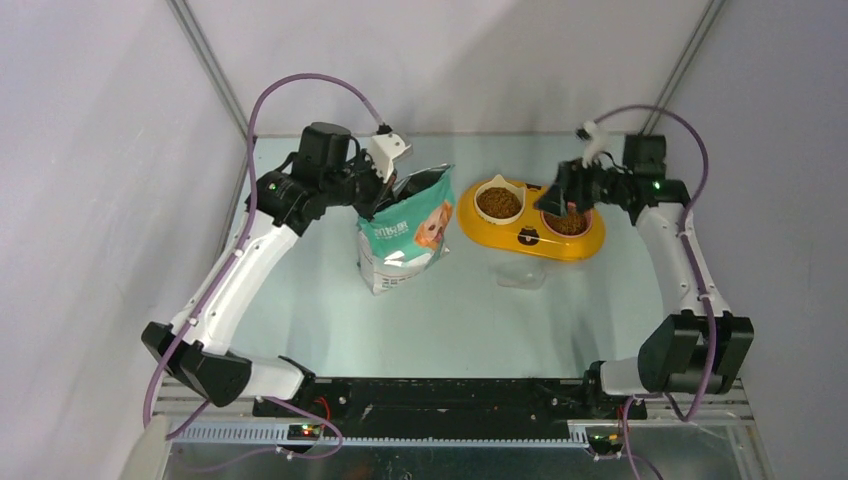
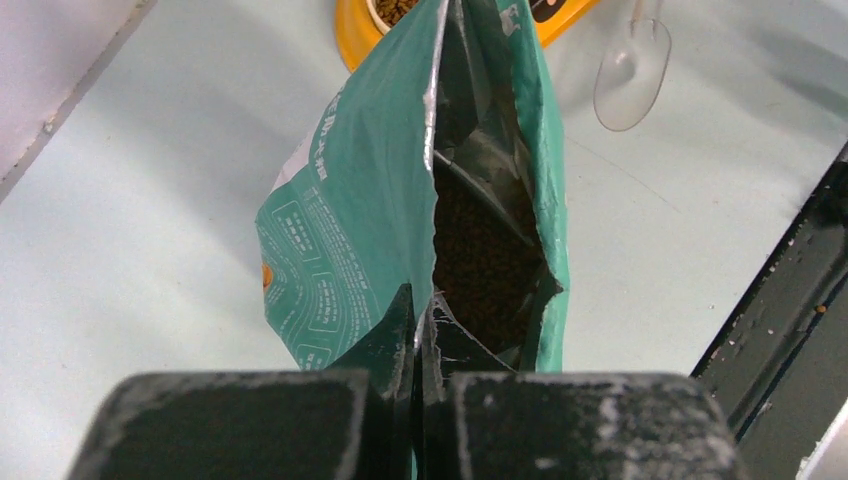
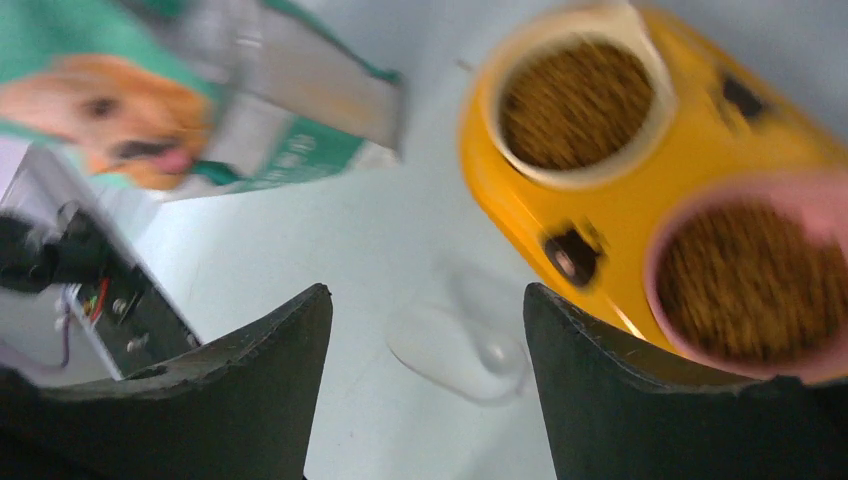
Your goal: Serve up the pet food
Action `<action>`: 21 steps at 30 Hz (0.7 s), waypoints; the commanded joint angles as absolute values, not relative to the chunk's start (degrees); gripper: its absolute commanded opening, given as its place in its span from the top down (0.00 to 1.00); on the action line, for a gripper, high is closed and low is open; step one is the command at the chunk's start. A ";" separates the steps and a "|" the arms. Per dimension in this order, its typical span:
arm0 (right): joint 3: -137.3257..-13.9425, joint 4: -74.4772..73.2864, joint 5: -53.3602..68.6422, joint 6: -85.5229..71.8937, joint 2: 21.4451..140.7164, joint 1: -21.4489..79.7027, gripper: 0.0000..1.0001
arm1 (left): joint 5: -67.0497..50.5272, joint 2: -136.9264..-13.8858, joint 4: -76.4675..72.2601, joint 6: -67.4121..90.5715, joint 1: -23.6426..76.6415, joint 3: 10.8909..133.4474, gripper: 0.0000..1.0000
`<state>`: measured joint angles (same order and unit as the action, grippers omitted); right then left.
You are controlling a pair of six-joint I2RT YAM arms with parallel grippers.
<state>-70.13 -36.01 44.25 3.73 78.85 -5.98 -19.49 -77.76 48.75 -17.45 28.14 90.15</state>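
Note:
Brown pet food [image 2: 485,260] shows inside the open teal-and-white bag [image 1: 405,235], which stands upright at mid-table. My left gripper [image 2: 425,320] is shut on the bag's torn top edge and holds its mouth open. More pet food fills both bowls [image 3: 575,105] [image 3: 750,280] of the yellow feeder [image 1: 525,240]. My right gripper [image 3: 428,292] is open with nothing between its fingers. It hangs above the feeder's right bowl [image 1: 567,224]. The clear plastic scoop [image 3: 460,350] lies on the table below it, in front of the feeder.
The black mounting rail [image 1: 450,395] runs along the near edge. Grey walls close in the table at the back and on both sides. Purple cables [image 1: 300,85] loop above both arms. The scoop [image 2: 630,75] lies right of the bag.

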 commanded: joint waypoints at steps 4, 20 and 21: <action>-91.13 -47.61 57.94 30.88 85.39 6.85 0.29 | -27.86 -73.91 53.97 -25.90 28.39 92.28 1.00; -107.57 -47.58 52.95 56.51 97.25 27.76 0.25 | -34.86 -72.51 57.76 -31.24 28.39 92.78 1.00; -108.26 -48.55 52.67 57.30 97.88 29.07 0.25 | -34.70 -72.38 58.10 -31.48 28.39 92.80 1.00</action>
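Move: The teal bag's free rim corner stands about 22 cm to the right gripper's left, 5 cm ahead and slightly above it. From the right gripper, the white bowl is some 14 cm ahead, 11 cm left; the pink bowl 10 cm ahead, 5 cm right; the spoon's scoop 4 cm back, 6 cm left, all about 20 cm below. The left gripper, still pinching the rim's other end, has that free corner about 14 cm ahead, 15 cm right, slightly lower. Swing the empty right gripper about 21 cm left to the bag's free rim corner, climbing some 10 cm, nearly all of it early on; turn it counter-clockwise until the open fingers point left and a little down, astride the corner without closing. Meanwhile keep the left pinch on the rim and draw it nearly 4 cm back, turning slightly clockwise. ##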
